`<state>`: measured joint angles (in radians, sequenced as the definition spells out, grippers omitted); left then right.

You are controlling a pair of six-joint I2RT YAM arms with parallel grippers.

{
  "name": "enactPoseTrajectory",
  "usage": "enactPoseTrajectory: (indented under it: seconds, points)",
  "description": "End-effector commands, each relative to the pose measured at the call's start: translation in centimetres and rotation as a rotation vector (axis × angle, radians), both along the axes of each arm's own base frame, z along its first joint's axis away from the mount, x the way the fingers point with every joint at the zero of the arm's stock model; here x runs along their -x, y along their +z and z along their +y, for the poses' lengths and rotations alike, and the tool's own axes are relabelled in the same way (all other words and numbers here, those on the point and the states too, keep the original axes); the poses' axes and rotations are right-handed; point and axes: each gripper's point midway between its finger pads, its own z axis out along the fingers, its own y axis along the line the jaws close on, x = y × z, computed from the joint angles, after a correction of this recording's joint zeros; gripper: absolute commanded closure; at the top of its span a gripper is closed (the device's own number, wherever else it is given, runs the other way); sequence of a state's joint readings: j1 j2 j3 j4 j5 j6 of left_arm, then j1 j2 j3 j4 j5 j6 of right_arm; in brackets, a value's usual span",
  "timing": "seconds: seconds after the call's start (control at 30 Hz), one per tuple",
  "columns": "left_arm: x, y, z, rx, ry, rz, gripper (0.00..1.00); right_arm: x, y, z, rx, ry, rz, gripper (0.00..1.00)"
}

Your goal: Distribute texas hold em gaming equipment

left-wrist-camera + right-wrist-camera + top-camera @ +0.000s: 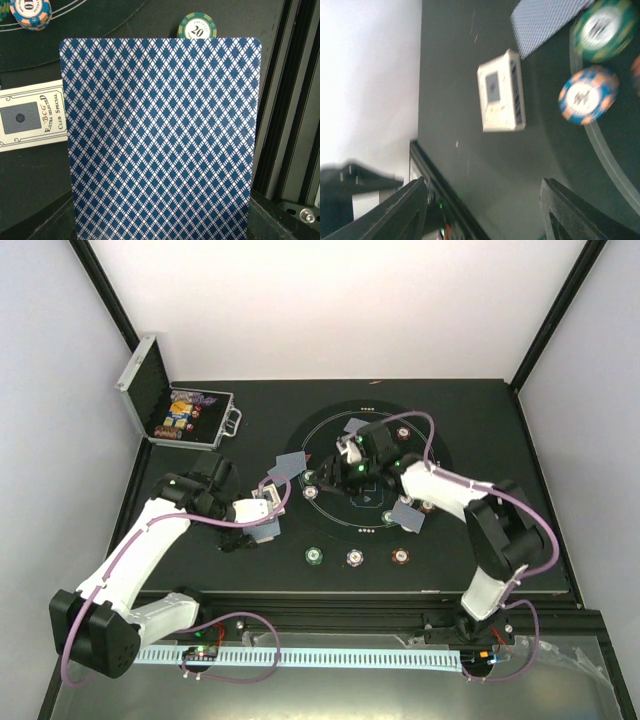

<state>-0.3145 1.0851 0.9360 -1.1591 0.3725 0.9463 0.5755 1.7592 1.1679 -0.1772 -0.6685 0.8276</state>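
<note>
A playing card with a blue diamond-patterned back fills the left wrist view and hides the fingers that hold it. My left gripper is low at the table's left-centre, shut on that card. My right gripper hovers over the printed circle, open with nothing between its fingers. Face-down cards lie round the circle. Poker chips lie in a front row, green, white and brown-red. A blue-orange chip and a green chip lie ahead of the right fingers.
The open silver case with several chips inside stands at the back left. A white card box lies on the black mat. The table's black rail runs beside the held card. White walls enclose the table.
</note>
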Motion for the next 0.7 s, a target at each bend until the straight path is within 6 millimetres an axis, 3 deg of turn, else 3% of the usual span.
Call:
enactPoseTrajectory:
  seconds: [0.0,0.13,0.23,0.43,0.67]
  points:
    - [-0.9,1.7,-1.0,0.056,0.0,-0.011,0.98,5.3,2.6,2.4,-0.151,0.089,-0.053,0.34]
    - [-0.9,2.0,-1.2,0.065,-0.002,-0.016,0.98,9.8,3.6,3.6,-0.2,0.147,-0.059,0.32]
    - [-0.9,2.3,-1.3,0.074,-0.007,-0.022,0.99,11.6,4.1,4.7,-0.23,0.173,-0.053,0.32]
    - [-0.7,2.1,-1.3,0.076,-0.007,-0.013,0.98,13.3,4.9,7.9,-0.253,0.237,-0.05,0.32]
    - [-0.7,2.3,-1.4,0.08,-0.011,-0.02,0.98,14.1,4.2,10.9,-0.263,0.284,-0.015,0.32]
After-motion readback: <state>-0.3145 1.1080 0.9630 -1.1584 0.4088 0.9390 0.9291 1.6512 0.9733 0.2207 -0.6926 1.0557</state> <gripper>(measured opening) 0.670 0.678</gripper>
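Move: The deck, held face-down by the left hand, lies about 16 cm back and 16 cm to the left of the empty right hand, a couple of centimetres higher. On the table, 8 or 9 cm below that hand, the dealt card is some 10 cm left and 6 cm ahead, the blue-orange chip 4 cm left and 3 cm back, and the card box 15 cm left and 7 cm back. From the left hand, the deck's middle is roughly 3 cm to the right. Swinging back quickly and then curving left and up, the right hand returns about 14 cm back and 9 cm left to the free right-hand end of the deck, rising some 4 cm. On the way the wrist turns about 15 degrees counter-clockwise and its leftward-pointing fingers level out; they stay open, one coming over the deck, with no touch to be seen. The left hand keeps its grip on the deck, nearly still. ##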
